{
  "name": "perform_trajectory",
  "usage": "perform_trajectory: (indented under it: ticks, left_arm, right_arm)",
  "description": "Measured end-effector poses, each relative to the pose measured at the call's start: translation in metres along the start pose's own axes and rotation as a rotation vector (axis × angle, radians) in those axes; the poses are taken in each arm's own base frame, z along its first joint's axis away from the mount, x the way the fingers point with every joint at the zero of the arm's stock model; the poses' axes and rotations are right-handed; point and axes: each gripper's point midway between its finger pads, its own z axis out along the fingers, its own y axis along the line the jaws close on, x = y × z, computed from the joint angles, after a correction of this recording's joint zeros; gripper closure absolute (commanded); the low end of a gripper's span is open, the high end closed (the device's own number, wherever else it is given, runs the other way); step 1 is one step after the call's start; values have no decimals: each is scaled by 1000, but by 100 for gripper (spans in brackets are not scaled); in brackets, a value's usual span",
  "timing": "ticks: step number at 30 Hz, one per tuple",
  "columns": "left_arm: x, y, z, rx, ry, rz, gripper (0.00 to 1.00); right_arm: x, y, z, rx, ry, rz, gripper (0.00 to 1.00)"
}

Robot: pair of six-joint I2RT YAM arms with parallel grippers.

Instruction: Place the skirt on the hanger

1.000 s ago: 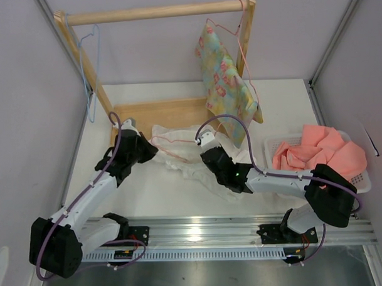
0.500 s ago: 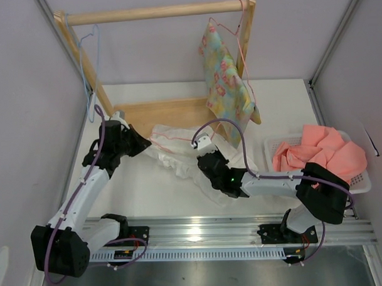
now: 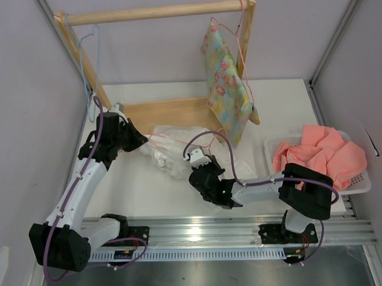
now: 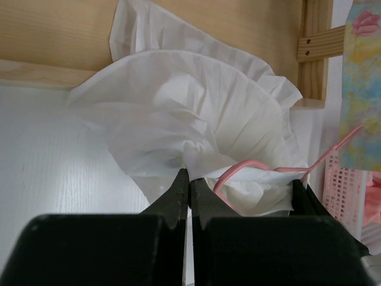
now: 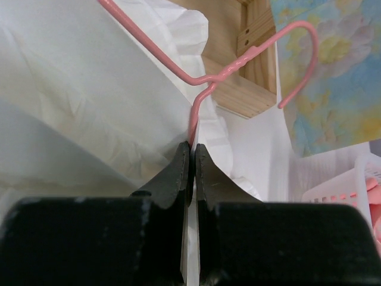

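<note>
The white pleated skirt [image 3: 169, 153] lies bunched on the table in front of the wooden rack base. My left gripper [image 3: 139, 142] is shut on its left edge; in the left wrist view the closed jaws [image 4: 189, 173] pinch the thin fabric of the skirt [image 4: 196, 113]. The pink wire hanger [image 3: 164, 138] lies across the skirt. My right gripper [image 3: 192, 154] is shut on the hanger's wire just below its neck [image 5: 191, 143]. The hanger [image 5: 226, 71] points its hook up and to the right, with one arm running over the skirt [image 5: 77, 89].
A wooden rack [image 3: 155, 12] stands at the back on a flat wooden base [image 3: 165, 112]. A light blue wire hanger [image 3: 91, 58] hangs at its left end, a floral garment [image 3: 230, 85] at its right. A white basket [image 3: 362, 184] with salmon-pink cloth [image 3: 320, 151] sits at the right.
My left arm has drawn back and to the left, pulling the skirt's edge with it. My right gripper has stayed nearly in place with the hanger. Both stayed shut.
</note>
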Motion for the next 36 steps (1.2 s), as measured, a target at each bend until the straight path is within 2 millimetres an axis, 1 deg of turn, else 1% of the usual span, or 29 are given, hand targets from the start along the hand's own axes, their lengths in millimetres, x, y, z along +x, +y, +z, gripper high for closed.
perform_trajectory:
  ticks: [3, 8, 15, 18, 21, 23, 24, 25, 27, 30, 34, 36]
  left_arm:
    - [0, 1, -1, -9, 11, 15, 100]
    - [2, 7, 0, -39, 25, 41, 100]
    - [3, 10, 3, -41, 37, 72, 100]
    - [4, 10, 3, -41, 40, 81, 100]
    - [1, 8, 4, -36, 42, 85, 100]
    - [-4, 5, 3, -36, 34, 88, 100]
    - [-6, 3, 3, -38, 35, 92, 100]
    - [-6, 0, 2, -35, 40, 98, 100]
    - [-3, -7, 0, -24, 60, 117, 100]
    - [-1, -8, -1, -26, 70, 129, 100]
    - [0, -7, 2, -32, 78, 128, 100]
    - [-1, -6, 2, -35, 78, 128, 100]
  right_arm:
    - [8, 2, 2, 41, 18, -29, 100]
    - [10, -2, 3, 111, 30, -20, 100]
    - [10, -7, 0, 202, 70, 42, 100]
    - [11, -2, -5, 217, 85, 69, 100]
    - [8, 10, -11, 281, 101, 190, 100]
    - [14, 21, -13, 310, 89, 198, 100]
    - [21, 26, -18, 316, 71, 185, 100]
    - [27, 27, -22, 318, 58, 167, 100]
    - [31, 25, -33, 309, 20, 145, 100]
    - [20, 18, -45, 292, -29, 163, 100]
    - [5, 0, -51, 293, -47, 207, 100]
    - [-1, -6, -53, 294, -49, 218, 100]
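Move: My right hand already pinches the white skirt's waistband together with the pink hanger near its neck. The hanger's free end lies about 16 cm to that hand's left, 6 cm ahead and 4 cm higher. From my left hand, which keeps the other end of the waistband, the free end is some 5 cm right, 2 cm ahead and 3 cm below. The rack's base is 13 cm ahead and 15 cm left of my right hand, 12 cm below; the flowered skirt hangs 18 cm ahead, 6 cm right and 14 cm higher. My left hand holds its end of the waistband nearly in place, turning about 10 degrees, as an anchor. My right hand first stays put and swings clockwise, then draws the hanger and waistband about 5 cm back towards the table's near edge, dipping some 3 cm and rising again to finish slightly higher, its fingertips tipped up by some 10 degrees. Both grips stay shut. ##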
